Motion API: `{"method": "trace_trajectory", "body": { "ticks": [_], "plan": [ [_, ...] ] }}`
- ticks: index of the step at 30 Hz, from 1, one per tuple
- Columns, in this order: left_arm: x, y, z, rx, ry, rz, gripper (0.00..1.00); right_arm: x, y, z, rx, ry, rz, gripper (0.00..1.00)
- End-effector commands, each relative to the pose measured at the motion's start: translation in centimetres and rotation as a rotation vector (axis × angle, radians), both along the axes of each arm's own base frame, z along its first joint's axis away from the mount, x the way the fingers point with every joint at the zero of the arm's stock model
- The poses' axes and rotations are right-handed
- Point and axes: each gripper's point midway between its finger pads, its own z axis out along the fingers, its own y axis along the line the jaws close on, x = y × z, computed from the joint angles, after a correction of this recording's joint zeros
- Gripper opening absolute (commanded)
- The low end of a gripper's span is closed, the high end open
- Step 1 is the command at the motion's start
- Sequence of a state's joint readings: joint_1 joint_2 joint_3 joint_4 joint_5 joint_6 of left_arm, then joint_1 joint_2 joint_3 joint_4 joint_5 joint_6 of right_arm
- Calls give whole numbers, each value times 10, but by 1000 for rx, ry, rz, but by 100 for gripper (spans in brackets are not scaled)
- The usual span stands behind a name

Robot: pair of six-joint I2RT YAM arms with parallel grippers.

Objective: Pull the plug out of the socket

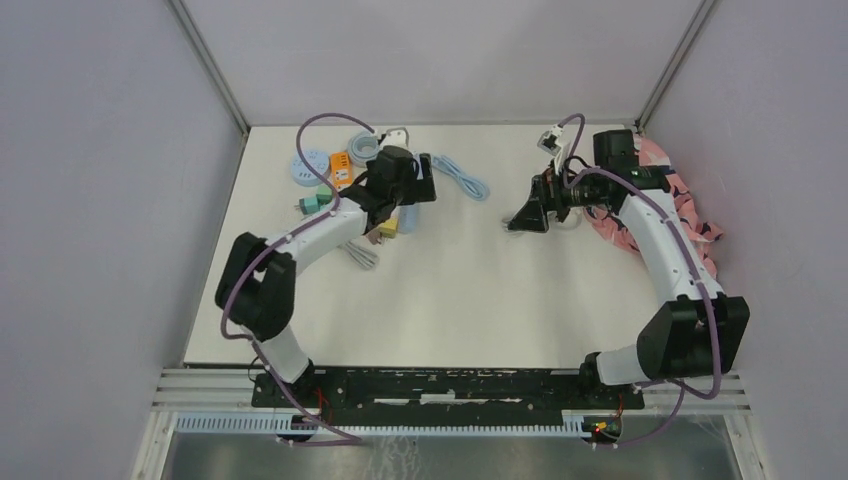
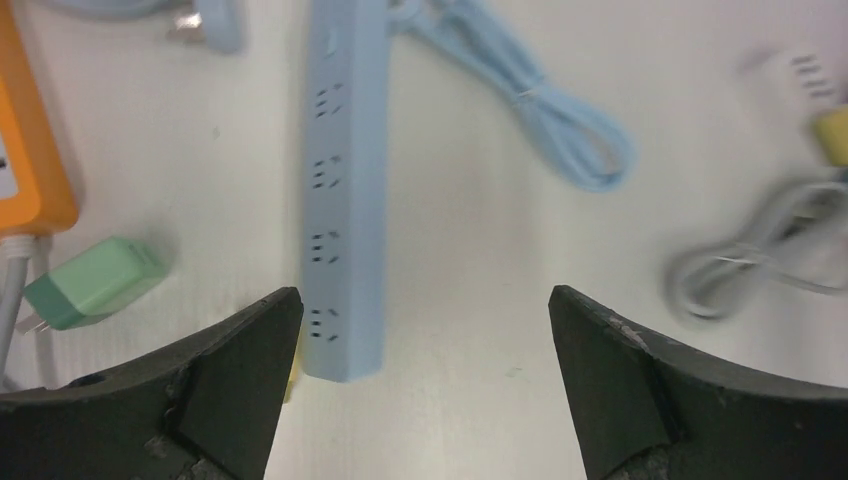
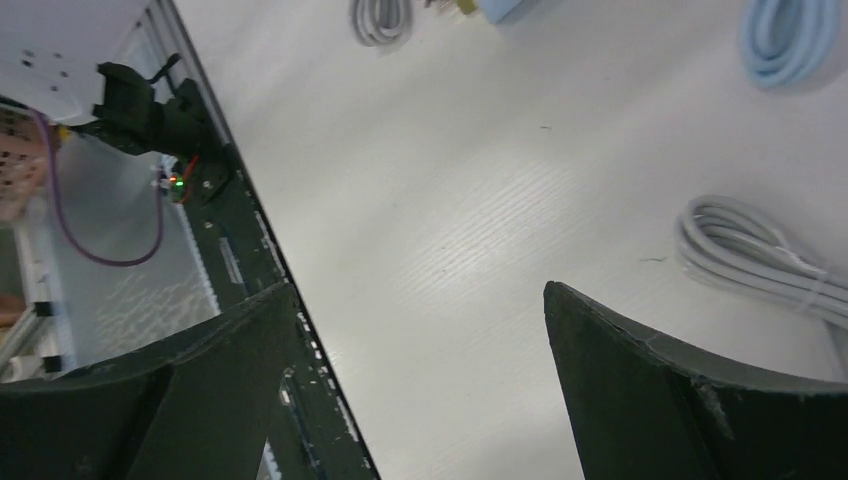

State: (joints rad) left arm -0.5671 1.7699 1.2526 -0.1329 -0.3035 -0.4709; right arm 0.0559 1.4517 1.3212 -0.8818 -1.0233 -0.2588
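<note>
A light-blue socket strip [image 2: 343, 190] lies lengthwise on the white table, and the sockets that show on it have nothing in them. Its blue cable [image 2: 560, 120] coils off to the right. A sliver of a yellow plug [image 2: 291, 372] peeks out beside the strip's near end, mostly hidden by my left finger. From above, that yellow plug [image 1: 386, 229] lies next to the strip [image 1: 411, 216]. My left gripper [image 2: 425, 300] hovers open just right of the strip's end, holding nothing. My right gripper [image 3: 420, 290] is open over bare table, far from the strip [image 1: 522, 218].
An orange block [image 2: 30, 140] and a green adapter [image 2: 95, 282] lie left of the strip. A grey cable coil [image 2: 735, 270] lies to the right. A pink cloth [image 1: 690, 210] sits at the table's right edge. The black base rail [image 3: 250, 250] runs along the table's front edge.
</note>
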Motion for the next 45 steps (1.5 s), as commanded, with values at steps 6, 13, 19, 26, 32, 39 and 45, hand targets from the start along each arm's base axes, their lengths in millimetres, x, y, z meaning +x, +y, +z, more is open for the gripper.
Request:
{"method": "trace_trajectory", "body": {
  "ticks": [6, 13, 19, 26, 32, 39, 45],
  "plan": [
    [-49, -55, 217, -288, -349, -468, 99, 37, -25, 78, -119, -508, -169, 99],
    [-76, -45, 208, -108, -436, -667, 99, 87, -49, 77, -259, -566, -257, 100],
    [-68, 0, 174, 104, -441, -527, 99, 129, -100, 31, -412, -450, -385, 99],
    [-65, 40, 173, 270, -519, -401, 99, 147, -148, -39, -563, -356, -477, 99],
    [-66, 30, 168, 239, -497, -440, 99, 152, -178, -66, -660, -303, -498, 98],
    [-67, 21, 161, 210, -477, -473, 100, 162, -188, -94, -698, -242, -469, 83],
    [-66, 26, 163, 229, -488, -453, 99, 189, -194, -112, -714, -186, -447, 72]
  ]
}}
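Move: The teal plug, still seated in the white strip, lies about 16 cm ahead of the right hand, 16 cm to its right and 18 cm below. The yellow plug sits next to it, roughly 3 cm farther out and 3 cm to the left of the teal one; the grey cable bundle is some 5 cm nearer and 9 cm to the left of the teal plug. From the left hand, the teal plug is about level ahead, some 32 cm to the right and 7 cm below. Rising about 7 cm first, then swinging right, forward and down, the right hand closes on the teal plug, turning nearly 50 degrees so its fingers go from pointing left to steeply down and forward; late on they narrow to three quarters open, touching nothing. The left hand, empty and wide open, rises some 22 cm away from the light blue strip while drawing back, then settles lower, tilted up and turned clockwise. ##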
